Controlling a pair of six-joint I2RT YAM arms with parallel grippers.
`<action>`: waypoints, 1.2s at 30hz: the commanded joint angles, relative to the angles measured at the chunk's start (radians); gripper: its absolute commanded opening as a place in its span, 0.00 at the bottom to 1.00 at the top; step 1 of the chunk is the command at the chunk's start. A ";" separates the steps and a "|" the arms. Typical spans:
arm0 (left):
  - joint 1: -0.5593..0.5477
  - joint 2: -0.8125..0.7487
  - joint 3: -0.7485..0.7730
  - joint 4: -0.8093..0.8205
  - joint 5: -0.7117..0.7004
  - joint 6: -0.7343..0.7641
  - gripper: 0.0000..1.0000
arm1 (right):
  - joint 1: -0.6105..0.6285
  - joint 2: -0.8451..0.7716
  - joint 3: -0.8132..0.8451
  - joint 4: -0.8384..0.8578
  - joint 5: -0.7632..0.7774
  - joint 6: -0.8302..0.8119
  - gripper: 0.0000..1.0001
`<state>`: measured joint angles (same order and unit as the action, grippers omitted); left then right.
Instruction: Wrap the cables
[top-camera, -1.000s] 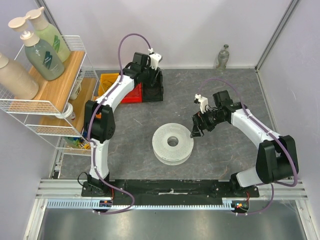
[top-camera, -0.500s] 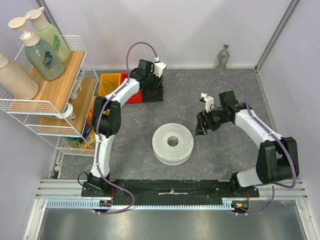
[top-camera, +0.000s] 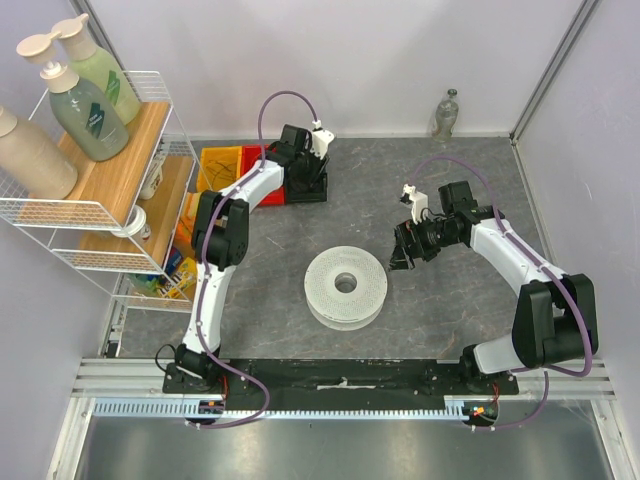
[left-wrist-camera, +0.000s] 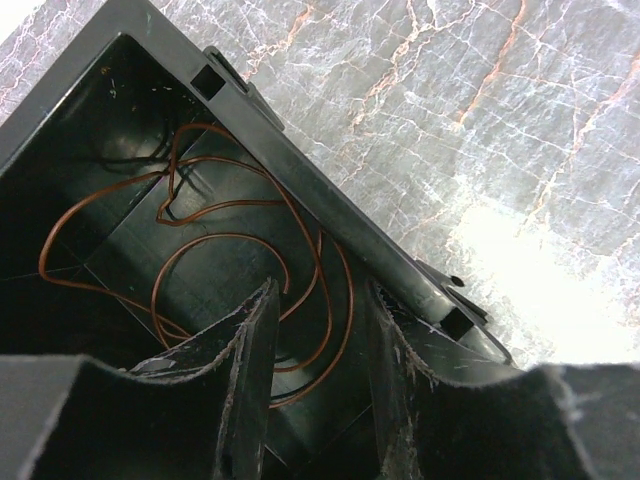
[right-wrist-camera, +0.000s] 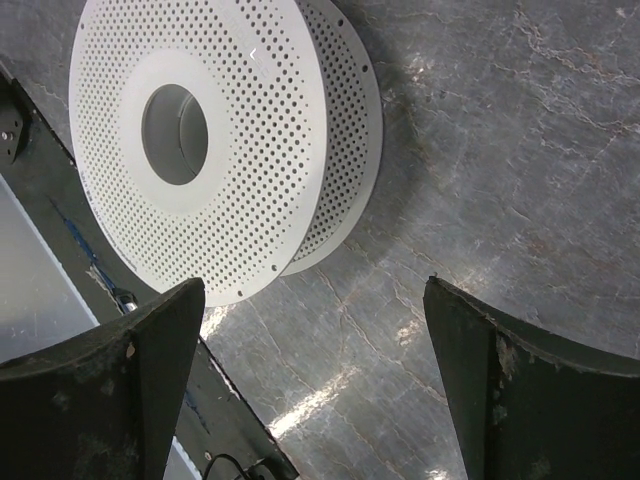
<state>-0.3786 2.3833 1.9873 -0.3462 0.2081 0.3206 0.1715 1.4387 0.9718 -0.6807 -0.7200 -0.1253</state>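
The cables (left-wrist-camera: 222, 236) are a thin dark wire, reddish-brown in this light, lying in loose loops on the floor of a black bin (left-wrist-camera: 350, 210). My left gripper (left-wrist-camera: 320, 300) hangs inside that bin just above the loops. Its jaws stand partly apart and nothing is pinched between them. From the top view, the left gripper (top-camera: 306, 178) is over the black bin (top-camera: 322, 190) at the back of the table. The white perforated spool (top-camera: 346, 285) lies flat mid-table. My right gripper (top-camera: 397, 258) hovers wide open just right of the spool (right-wrist-camera: 260, 150), holding nothing.
A red bin (top-camera: 265, 188) and a yellow bin (top-camera: 213, 165) sit left of the black one. A wire rack (top-camera: 100, 210) with pump bottles stands at the far left. A clear bottle (top-camera: 448, 112) stands by the back wall. A black rail (top-camera: 340, 378) runs along the near edge.
My left arm has shifted right and lowered its gripper further into the black bin, the jaws narrowing slightly. My right gripper has drawn back a little to the right, off the spool's edge.
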 joint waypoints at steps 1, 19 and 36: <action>0.001 0.024 0.054 0.070 -0.001 0.037 0.46 | -0.007 -0.006 0.001 0.018 -0.048 0.009 0.98; 0.029 -0.315 0.030 -0.085 0.231 -0.078 0.02 | -0.026 0.009 0.155 -0.083 0.073 -0.154 0.98; 0.001 -0.719 0.070 -0.271 0.657 -0.173 0.02 | -0.033 -0.343 0.158 0.277 0.027 0.014 0.96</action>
<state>-0.3622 1.7576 2.0632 -0.6067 0.6987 0.2428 0.1410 1.2400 1.1873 -0.6350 -0.6521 -0.2333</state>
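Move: The cable lies coiled in the black bin, its middle roughly 3 cm ahead of the left hand, 1 cm to its left and 2 cm below; some strands run right by the fingertips. The bin's centre is about 4 cm ahead and 4 cm left, the red bin 4 cm ahead and 14 cm left, the white spool some 30 cm back and 6 cm right. From the right hand the cable is about 32 cm ahead and 17 cm left. Shut the half-open left fingers on the cable in the black bin, then pull it steeply up about 34 cm, drawing back some 15 cm as you rise and turning the fingers clockwise and up towards level. Once the left hand is climbing, lift the empty, open right hand about 13 cm and 5 cm forward, away from the spool, tipping its fingers up. ##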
